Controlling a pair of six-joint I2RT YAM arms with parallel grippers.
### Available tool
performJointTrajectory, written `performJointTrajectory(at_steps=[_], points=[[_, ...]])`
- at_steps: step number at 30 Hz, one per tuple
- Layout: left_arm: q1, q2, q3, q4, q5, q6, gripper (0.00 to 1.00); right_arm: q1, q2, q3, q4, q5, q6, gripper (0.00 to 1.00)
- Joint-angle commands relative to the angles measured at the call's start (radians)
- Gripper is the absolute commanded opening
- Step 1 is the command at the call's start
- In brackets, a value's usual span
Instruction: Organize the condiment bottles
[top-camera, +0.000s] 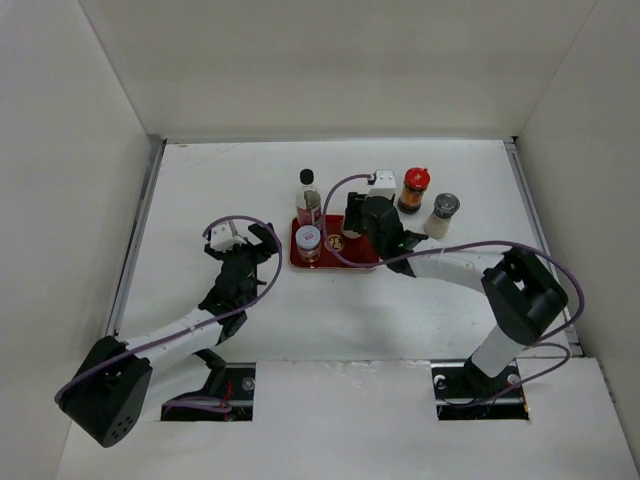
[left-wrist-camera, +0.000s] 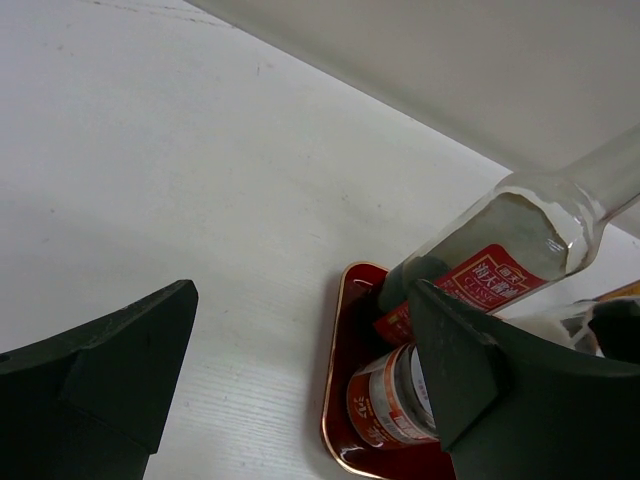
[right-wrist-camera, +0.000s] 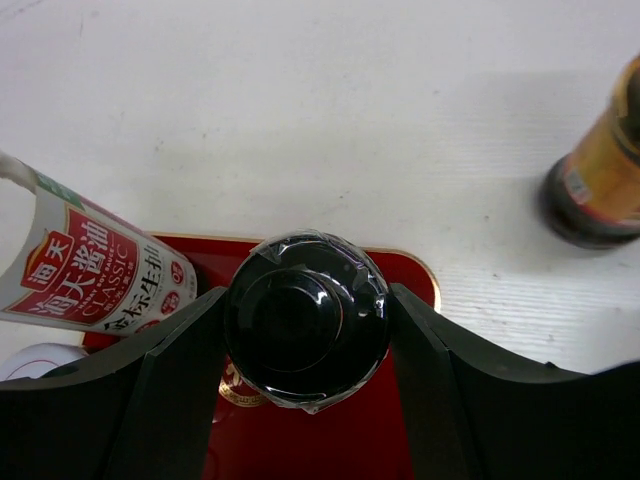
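Note:
My right gripper (right-wrist-camera: 305, 300) is shut on the small pale black-capped bottle (right-wrist-camera: 305, 325), holding it upright over the red tray (right-wrist-camera: 405, 270). In the top view this gripper (top-camera: 360, 222) covers that bottle. On the tray's left side stand the tall clear bottle with a red label (top-camera: 308, 195) (right-wrist-camera: 90, 265) and the short white-lidded jar (top-camera: 308, 240) (left-wrist-camera: 385, 400). The red-capped orange-brown jar (top-camera: 414, 188) (right-wrist-camera: 600, 180) and the grey-capped pale shaker (top-camera: 442, 214) stand on the table to the right of the tray. My left gripper (top-camera: 262, 242) (left-wrist-camera: 300, 370) hangs open just left of the tray, holding nothing.
The tray (top-camera: 340, 262) lies in the middle of the white table, with a gold emblem on its floor. White walls close in the left, right and back sides. The right arm's purple cable loops over the tray area.

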Motion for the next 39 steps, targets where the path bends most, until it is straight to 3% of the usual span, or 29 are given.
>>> performJointTrajectory(at_steps=[1,10,14,17,22,30,35,39], points=[[0.004,0.007,-0.001,0.058,0.013,-0.011,0.86,0.014,0.034,0.100,0.157,-0.027,0.000,0.54],[0.009,0.032,0.006,0.058,0.028,-0.011,0.86,0.041,0.137,0.168,0.146,-0.052,-0.009,0.59],[0.011,0.034,0.008,0.058,0.028,-0.011,0.86,0.055,0.161,0.174,0.139,-0.041,-0.009,0.73],[0.017,0.034,0.006,0.058,0.028,-0.011,0.86,0.056,0.131,0.161,0.130,-0.039,-0.009,0.83],[0.017,0.027,0.005,0.058,0.028,-0.011,0.86,0.046,-0.021,0.076,0.102,-0.009,-0.008,0.88],[0.014,0.023,0.005,0.058,0.030,-0.011,0.86,-0.164,-0.187,0.038,0.009,0.022,-0.009,0.88],[0.010,0.014,0.003,0.058,0.030,-0.011,0.86,-0.339,-0.112,0.151,-0.086,0.010,-0.043,1.00],[0.006,0.023,0.006,0.056,0.036,-0.011,0.86,-0.407,-0.021,0.280,-0.212,-0.097,-0.074,1.00]])
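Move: Some 5 cm to the left of the right hand, 1 cm ahead and about 10 cm below, lies the free spot on the red tray for the black-capped jar it still holds. The soy sauce bottle stands about 12 cm left and 6 cm ahead, the white-lidded jar 13 cm left and 2 cm back. To the hand's right are the red-capped bottle, 15 cm over and 10 cm ahead, and the grey-capped shaker, 22 cm over and 2 cm ahead. From the left hand the spot is about 24 cm right, 5 cm ahead. Carrying the black-capped jar about 5 cm left and slightly down onto the tray, the right hand opens and lets go of it. It then rises some 12 cm and swings about 20 cm right and several centimetres forward towards the red-capped bottle, turning roughly 25 degrees clockwise, spreading its fingers fully and starting to sink at the end. ##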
